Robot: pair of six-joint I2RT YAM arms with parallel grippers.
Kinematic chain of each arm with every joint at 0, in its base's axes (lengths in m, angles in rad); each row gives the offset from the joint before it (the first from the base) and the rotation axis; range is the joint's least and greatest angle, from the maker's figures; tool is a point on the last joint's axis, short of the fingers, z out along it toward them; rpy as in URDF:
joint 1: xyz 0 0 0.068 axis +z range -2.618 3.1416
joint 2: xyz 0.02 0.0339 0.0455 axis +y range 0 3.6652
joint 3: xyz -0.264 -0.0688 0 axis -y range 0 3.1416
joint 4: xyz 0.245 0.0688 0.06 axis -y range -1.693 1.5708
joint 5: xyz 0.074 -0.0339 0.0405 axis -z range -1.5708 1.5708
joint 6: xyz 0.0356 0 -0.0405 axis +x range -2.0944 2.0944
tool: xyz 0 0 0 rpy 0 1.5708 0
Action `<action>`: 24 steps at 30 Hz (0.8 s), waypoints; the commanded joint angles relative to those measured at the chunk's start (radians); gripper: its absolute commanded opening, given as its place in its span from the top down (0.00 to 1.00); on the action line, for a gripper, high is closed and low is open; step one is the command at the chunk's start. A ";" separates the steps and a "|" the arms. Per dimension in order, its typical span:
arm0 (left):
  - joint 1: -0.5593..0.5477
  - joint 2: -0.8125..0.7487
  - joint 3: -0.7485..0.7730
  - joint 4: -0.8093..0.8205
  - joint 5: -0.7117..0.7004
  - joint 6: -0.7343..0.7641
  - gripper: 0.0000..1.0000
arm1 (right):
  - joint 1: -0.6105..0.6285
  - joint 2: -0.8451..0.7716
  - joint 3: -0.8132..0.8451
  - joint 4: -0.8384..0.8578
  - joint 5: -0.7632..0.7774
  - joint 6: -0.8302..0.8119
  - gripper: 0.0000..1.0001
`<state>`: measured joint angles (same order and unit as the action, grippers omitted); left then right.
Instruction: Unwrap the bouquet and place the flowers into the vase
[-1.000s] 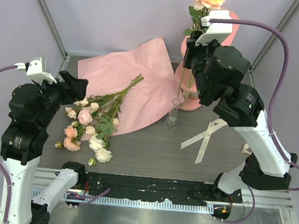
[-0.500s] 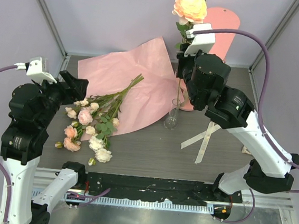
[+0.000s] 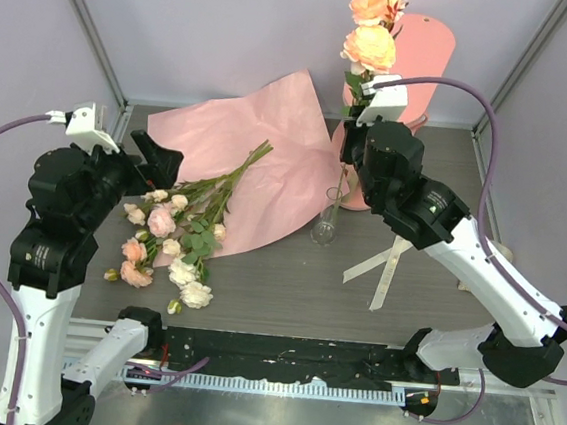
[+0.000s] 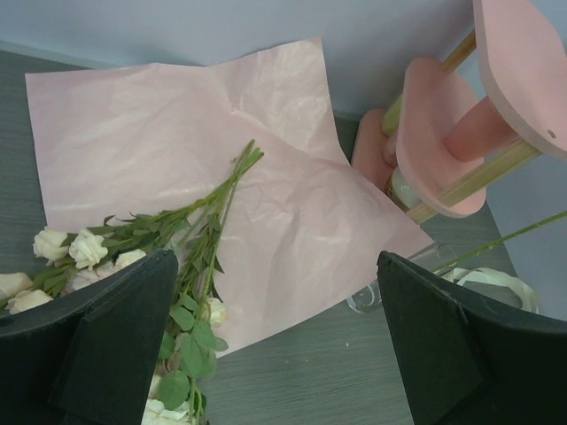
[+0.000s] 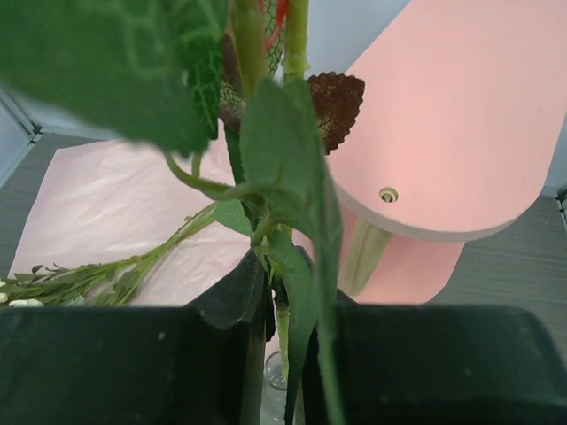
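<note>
My right gripper (image 3: pixel 352 145) is shut on the green stems of peach roses (image 3: pixel 370 48), held upright over the small clear vase (image 3: pixel 326 222). In the right wrist view the stems (image 5: pixel 292 257) pass between the closed fingers (image 5: pixel 232 305), and their lower end hangs at the vase's mouth (image 5: pixel 276 372). The other flowers (image 3: pixel 176 230) lie loose on the table, heads to the left and stems on the unfolded pink paper (image 3: pixel 259 155). My left gripper (image 3: pixel 160 156) hovers over them, open and holding nothing. Its wrist view shows the flowers (image 4: pixel 177 232) and the vase (image 4: pixel 365 297).
A pink tiered shelf (image 3: pixel 422 45) stands right behind the vase, close to the held stems, and shows again as the shelf (image 4: pixel 438 133). A cream ribbon (image 3: pixel 390 258) lies right of the vase. The enclosure's walls stand close on three sides.
My right arm has brought the roses down and forward toward the vase. The left gripper has stayed open and shifted slightly right.
</note>
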<state>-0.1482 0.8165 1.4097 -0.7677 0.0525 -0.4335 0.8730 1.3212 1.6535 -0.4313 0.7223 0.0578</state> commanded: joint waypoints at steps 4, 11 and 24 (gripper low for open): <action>0.001 0.003 -0.003 0.028 0.043 0.010 0.00 | -0.037 -0.088 -0.155 0.180 -0.064 0.059 0.99; 0.001 0.004 -0.006 0.028 0.058 0.012 0.00 | -0.057 -0.116 -0.287 0.292 -0.080 0.066 0.99; -0.001 0.003 -0.008 0.031 0.060 0.013 0.00 | -0.080 -0.131 -0.422 0.394 -0.098 0.094 0.99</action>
<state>-0.1482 0.8173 1.4075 -0.7673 0.0956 -0.4335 0.8009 1.2255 1.2404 -0.1295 0.6254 0.1238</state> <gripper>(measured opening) 0.996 0.180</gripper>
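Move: The vase stands almost under the right hand, its middle about 32 cm below, 2 cm back and 2 cm to the left. The pink stand is some 17 cm ahead and 9 cm right, its middle about 22 cm lower. The loose flowers lie some 31 cm left and 4 cm back, 38 cm below. From the left hand, the vase is about 31 cm right, 6 cm ahead and 29 cm below. The right hand sinks about 8.5 cm, keeping its pinch on the flower stem and guiding it down into the vase. ##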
